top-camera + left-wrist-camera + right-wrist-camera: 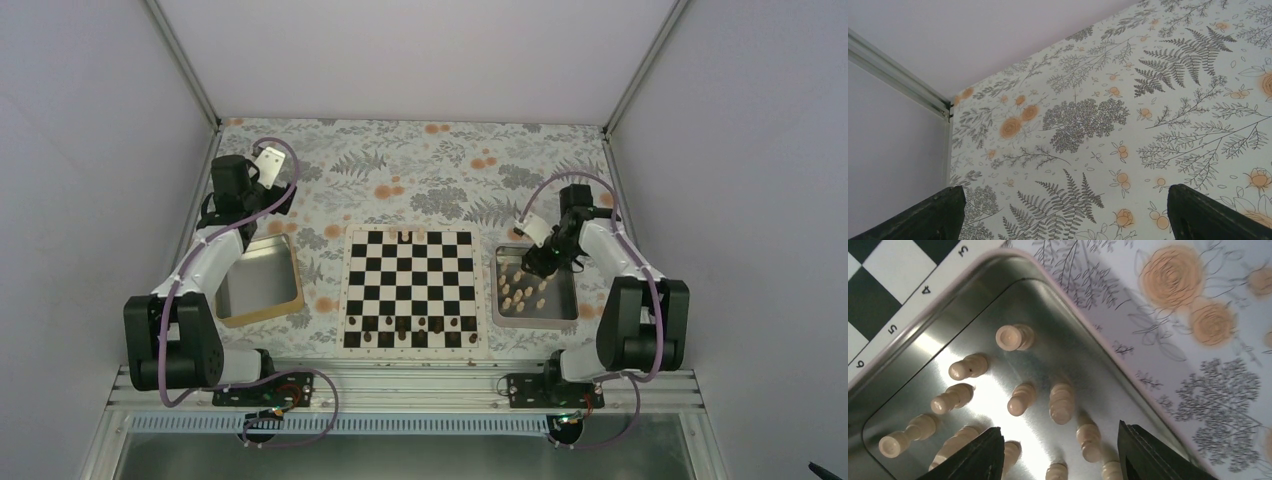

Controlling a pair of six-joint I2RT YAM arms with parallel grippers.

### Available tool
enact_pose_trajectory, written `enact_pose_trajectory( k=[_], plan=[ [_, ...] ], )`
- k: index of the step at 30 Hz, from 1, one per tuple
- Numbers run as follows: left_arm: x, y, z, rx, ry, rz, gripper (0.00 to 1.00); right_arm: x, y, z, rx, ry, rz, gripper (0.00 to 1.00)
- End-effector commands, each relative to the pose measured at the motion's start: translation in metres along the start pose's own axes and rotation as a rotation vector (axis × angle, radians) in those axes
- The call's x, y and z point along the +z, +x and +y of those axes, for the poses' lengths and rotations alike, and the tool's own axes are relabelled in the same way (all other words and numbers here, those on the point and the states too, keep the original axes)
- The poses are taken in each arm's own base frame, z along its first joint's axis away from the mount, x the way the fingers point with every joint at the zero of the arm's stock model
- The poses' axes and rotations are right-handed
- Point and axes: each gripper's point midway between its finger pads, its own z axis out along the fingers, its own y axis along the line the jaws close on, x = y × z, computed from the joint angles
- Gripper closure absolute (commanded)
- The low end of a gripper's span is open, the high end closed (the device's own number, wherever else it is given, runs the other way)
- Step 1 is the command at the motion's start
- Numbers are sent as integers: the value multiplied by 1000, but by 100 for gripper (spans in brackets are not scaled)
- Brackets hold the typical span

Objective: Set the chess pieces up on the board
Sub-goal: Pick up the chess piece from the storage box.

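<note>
The board (pixel 410 288) lies at the table's middle, its side edge showing in the right wrist view (pixel 878 285). Several pale chess pieces (pixel 522 290) stand in the steel tray (pixel 536 320) to the board's right. My right gripper (pixel 541 262) hangs low over that tray, closing (pixel 1060 450), fingers (pixel 973 455) either side of a few upright pieces (pixel 1089 437) and touching none. Three small pieces (pixel 398 236) stand on the board's far row. My left gripper (pixel 268 160) is raised at the far left, wide open (pixel 1063 220) over bare cloth.
Dark chessmen (pixel 415 328) line the board's near rows. A second, wood-rimmed tray (pixel 292 262) sits left of the board under the left arm. A floral cloth (pixel 440 170) covers the table; enclosure walls and metal posts (pixel 898 75) border it.
</note>
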Motion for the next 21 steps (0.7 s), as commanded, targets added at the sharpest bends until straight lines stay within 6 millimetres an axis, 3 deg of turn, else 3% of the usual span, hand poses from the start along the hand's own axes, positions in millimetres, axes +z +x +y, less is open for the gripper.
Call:
enact_pose_trajectory(
  k=[1,10,17,21],
  plan=[
    [2,-1,0,9,11,-6,0,11,3,7,6,-42,-3,41],
    [5,2,1,9,3,2,0,28,1,4,19,-57,-5,45],
    [7,4,0,10,5,7,0,35,1,2,32,-61,-4,56],
    [9,6,-1,10,8,13,0,38,2,0,36,-56,3,69]
  ],
)
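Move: The light chess piece to be gripped stands in the storage box almost under the right hand, about 1 cm ahead and 1 cm to its left, some 4 cm down. A flat-topped piece stands about 5 cm left of it, near the box's far-left corner. A short pawn is 2 cm left of it and 3 cm nearer, and a right neighbour stands 4 cm to its right and 1 cm nearer. From the left hand the target lies roughly 65 cm right, 13 cm back and 15 cm down. The light chess piece directly below gets the right hand's fingers lowered around it: the hand sinks about 3 cm into the box, easing slightly back and then about 1 cm forward over the piece. The wrist keeps its steep downward tilt. The fingers close from a bit over half open to about a third, one on each side of the piece, without a clear pinch yet. ##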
